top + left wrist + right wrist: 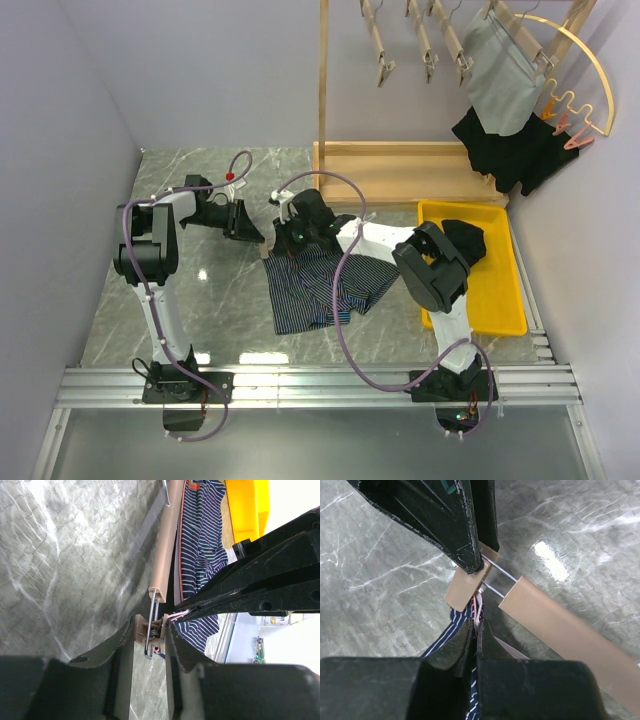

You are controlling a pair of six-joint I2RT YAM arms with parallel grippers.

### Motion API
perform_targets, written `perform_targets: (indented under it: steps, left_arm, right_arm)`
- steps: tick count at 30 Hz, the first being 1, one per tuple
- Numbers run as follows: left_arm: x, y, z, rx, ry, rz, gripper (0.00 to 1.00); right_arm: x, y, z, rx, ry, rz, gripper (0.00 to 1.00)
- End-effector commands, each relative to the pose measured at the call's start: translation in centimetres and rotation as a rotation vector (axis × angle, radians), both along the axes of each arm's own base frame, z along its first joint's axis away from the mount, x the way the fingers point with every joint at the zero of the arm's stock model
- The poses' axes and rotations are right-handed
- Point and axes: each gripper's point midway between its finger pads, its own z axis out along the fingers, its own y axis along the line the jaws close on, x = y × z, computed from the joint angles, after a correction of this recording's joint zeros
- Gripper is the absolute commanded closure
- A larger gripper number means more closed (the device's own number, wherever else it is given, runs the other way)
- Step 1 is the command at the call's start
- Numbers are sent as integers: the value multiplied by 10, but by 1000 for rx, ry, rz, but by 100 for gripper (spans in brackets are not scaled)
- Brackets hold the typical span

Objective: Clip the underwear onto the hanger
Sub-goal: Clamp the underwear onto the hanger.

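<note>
The navy striped underwear [320, 285] lies spread on the marble table between the two arms. A wooden hanger [165, 545] lies along its far edge, its end clip [150, 632] hanging on a wire loop. My left gripper [150, 625] has a finger pressed on each side of that clip. My right gripper [476, 625] is shut on the underwear's pink-and-white waistband [479, 607] and holds it right at the clip [462, 587], beside the hanger bar [560, 630]. In the top view both grippers meet at the underwear's upper left corner [270, 250].
A yellow tray [500, 320] with a dark garment [465, 240] sits right of the right arm. Behind stands a wooden rack [323, 100] with clip hangers [380, 45], a grey garment [500, 80] and black ones [510, 150] hanging from it.
</note>
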Motion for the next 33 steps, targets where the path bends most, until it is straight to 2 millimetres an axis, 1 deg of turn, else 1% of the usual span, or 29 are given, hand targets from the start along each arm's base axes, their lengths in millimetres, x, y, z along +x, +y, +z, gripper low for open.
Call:
perform_targets:
  steps: [1, 3, 6, 10, 11, 12, 13, 15, 16, 18, 19, 20, 21, 22, 24, 25, 27, 28, 30, 31, 32, 33]
  left_arm:
    - [6, -8, 27, -23, -95, -31, 70]
    - [7, -8, 27, -21, -95, -31, 69]
    - [8, -7, 28, -13, -95, -32, 63]
    - [10, -6, 31, 3, -110, -25, 53]
    - [12, -4, 31, 13, -107, -15, 51]
    - [13, -2, 34, 20, -115, -7, 49]
    - [17, 2, 34, 30, -122, 5, 45]
    - [21, 8, 34, 58, -129, 28, 42]
    - [25, 13, 36, 67, -140, 41, 41]
    - [29, 18, 39, 83, -149, 63, 40]
    - [31, 22, 39, 88, -151, 78, 40]
    - [34, 24, 41, 89, -162, 91, 40]
    - [34, 27, 43, 102, -171, 102, 40]
    - [36, 29, 42, 115, -179, 113, 40]
    - [40, 33, 45, 151, -218, 130, 40]
    - [41, 35, 45, 167, -226, 139, 40]
    - [45, 38, 49, 195, -264, 153, 40]
    - [46, 39, 50, 203, -276, 154, 40]
    - [48, 41, 55, 219, -311, 153, 40]
    - [48, 42, 56, 232, -319, 154, 40]
    - [48, 43, 57, 243, -340, 147, 41]
    - [47, 39, 61, 252, -365, 136, 42]
  right_arm:
    - [4, 24, 39, 114, -49, 48, 100]
    - [4, 23, 39, 113, -49, 46, 100]
    - [4, 24, 38, 111, -48, 49, 100]
    - [4, 24, 34, 98, -44, 52, 100]
    - [5, 23, 30, 88, -41, 53, 100]
    - [6, 23, 30, 87, -45, 54, 100]
    - [5, 23, 28, 76, -40, 53, 100]
    - [7, 22, 26, 64, -49, 51, 100]
    - [10, 20, 27, 58, -54, 42, 95]
    - [14, 21, 30, 52, -84, 37, 90]
    - [14, 17, 25, 25, -71, 32, 85]
    - [15, 16, 23, 8, -82, 33, 83]
    - [19, 17, 28, 3, -99, 29, 80]
    - [19, 13, 25, -20, -91, 28, 73]
    - [21, 12, 27, -43, -109, 31, 63]
    - [20, 9, 30, -53, -108, 34, 54]
    - [18, 7, 34, -54, -112, 37, 48]
    - [17, 5, 44, -54, -146, 52, 44]
    - [16, 1, 52, -53, -159, 57, 42]
    - [15, -1, 63, -44, -172, 54, 42]
    - [14, -4, 69, -38, -175, 48, 42]
    - [17, -10, 76, -29, -178, 35, 42]
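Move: The hanger's left clip sits right at the left hand point, between the barely parted fingers; the bar's middle is about 10 cm to that hand's right and 2 cm ahead. From the right hand, whose shut fingers hold the underwear's waistband corner, the clip is some 3 cm to the left and 1 cm lower. The underwear's middle lies roughly 10 cm right, 9 cm back and 3 cm below the right hand. Open the left fingers clear of the clip, then draw the left gripper off about 4 cm each forward, left and up, turning it some 20 degrees. Meanwhile keep the right pinch on the waistband corner, ease it about 1 cm left and up beside the clip, then open wide to let go, ending roughly 2 cm higher. ##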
